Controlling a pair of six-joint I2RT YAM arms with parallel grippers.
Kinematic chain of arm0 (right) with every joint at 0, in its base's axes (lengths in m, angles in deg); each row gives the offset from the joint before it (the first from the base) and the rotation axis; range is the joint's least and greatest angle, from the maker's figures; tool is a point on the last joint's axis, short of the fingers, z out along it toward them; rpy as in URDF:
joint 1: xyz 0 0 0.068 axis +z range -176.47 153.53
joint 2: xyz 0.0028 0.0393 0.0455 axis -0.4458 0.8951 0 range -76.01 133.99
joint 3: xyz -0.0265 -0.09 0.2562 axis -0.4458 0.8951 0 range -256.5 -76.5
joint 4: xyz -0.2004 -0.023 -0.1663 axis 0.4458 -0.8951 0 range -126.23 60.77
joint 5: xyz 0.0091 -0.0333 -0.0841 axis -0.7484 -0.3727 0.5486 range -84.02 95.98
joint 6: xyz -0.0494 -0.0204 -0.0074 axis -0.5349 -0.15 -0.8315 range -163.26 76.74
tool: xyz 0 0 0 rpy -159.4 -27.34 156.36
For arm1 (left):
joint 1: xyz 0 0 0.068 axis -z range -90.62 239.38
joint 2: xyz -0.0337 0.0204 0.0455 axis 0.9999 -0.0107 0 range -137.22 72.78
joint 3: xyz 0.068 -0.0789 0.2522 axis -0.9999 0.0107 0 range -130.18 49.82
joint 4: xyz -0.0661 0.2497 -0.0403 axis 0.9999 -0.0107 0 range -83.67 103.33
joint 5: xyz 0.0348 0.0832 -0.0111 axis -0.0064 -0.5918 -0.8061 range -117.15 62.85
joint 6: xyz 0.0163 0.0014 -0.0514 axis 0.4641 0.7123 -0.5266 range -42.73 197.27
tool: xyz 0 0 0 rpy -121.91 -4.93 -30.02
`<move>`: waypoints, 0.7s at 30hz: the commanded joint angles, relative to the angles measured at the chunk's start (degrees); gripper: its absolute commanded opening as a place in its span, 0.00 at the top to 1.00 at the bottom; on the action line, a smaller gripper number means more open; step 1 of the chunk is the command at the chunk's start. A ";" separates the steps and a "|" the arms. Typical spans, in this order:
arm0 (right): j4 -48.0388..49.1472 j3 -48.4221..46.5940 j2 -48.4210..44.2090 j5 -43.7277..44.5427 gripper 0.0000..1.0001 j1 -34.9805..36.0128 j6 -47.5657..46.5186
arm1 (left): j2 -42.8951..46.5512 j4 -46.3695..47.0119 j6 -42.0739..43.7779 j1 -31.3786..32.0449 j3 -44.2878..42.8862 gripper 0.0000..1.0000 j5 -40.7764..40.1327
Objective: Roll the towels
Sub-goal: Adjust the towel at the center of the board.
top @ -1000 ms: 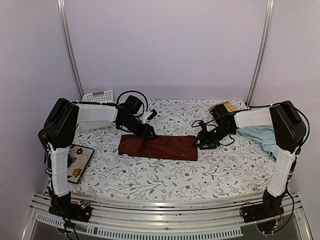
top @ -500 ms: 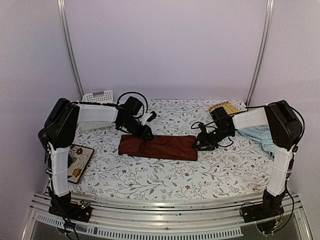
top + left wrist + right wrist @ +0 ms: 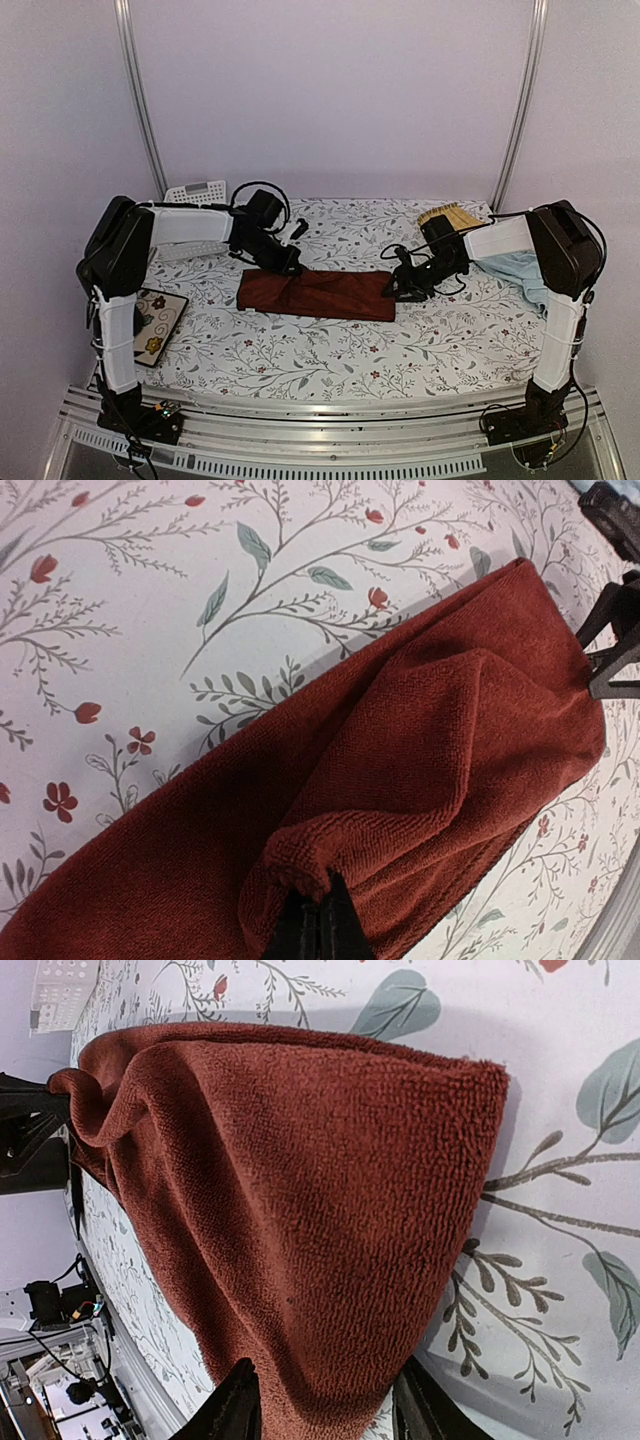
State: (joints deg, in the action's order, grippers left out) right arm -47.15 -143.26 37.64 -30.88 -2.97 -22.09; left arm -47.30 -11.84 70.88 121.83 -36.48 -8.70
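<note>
The dark rust-red towel (image 3: 330,295) lies folded in a long strip across the middle of the table. My left gripper (image 3: 287,268) is at its far edge, left of centre, shut on a pinched-up fold of the cloth (image 3: 330,850). My right gripper (image 3: 325,1415) is at the towel's right end (image 3: 392,292), open, with one finger (image 3: 235,1410) on each side of the red cloth (image 3: 300,1210). The pale blue towel (image 3: 522,270) lies crumpled at the right edge, behind the right arm.
A yellow woven mat (image 3: 452,214) sits at the back right. A white perforated tray (image 3: 197,192) leans at the back left. A flowered tile (image 3: 155,325) lies at the left edge. The table wears a floral cloth (image 3: 330,350).
My left gripper has closed on the towel's far edge and bunched a fold up. My right gripper's jaws have narrowed slightly around the towel's end.
</note>
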 commanded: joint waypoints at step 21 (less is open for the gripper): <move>-5.68 -6.07 3.86 2.48 0.50 0.92 -5.62 | 12.67 -16.75 -16.89 -3.61 0.42 1.00 -4.28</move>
State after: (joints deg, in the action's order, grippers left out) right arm -49.75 -147.15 39.63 -30.49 -2.84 -25.55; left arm -35.36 -25.61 54.84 118.79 -36.68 -12.65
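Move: My left hand already pinches a fold of the red towel's upper layer. The towel's left end lies about 12 cm to its left, 4 cm back and 4 cm lower; its right end is some 21 cm to its right and 4 cm back. The white basket stands about 22 cm left and 13 cm ahead. My open right hand is at that right end, about 1 cm to its left; the wicker basket is roughly 12 cm right and 18 cm ahead of this hand. With fingers shut on the fold, I lift my left hand about 11 cm off the towel, then carry it left over the towel's left half while sinking some 4 cm and easing slightly back, ending 5 cm farther left. The wrist turns nearly 20 degrees counter-clockwise. My right hand stays open and low at the towel's right end, only creeping about 1 cm forward late on. ##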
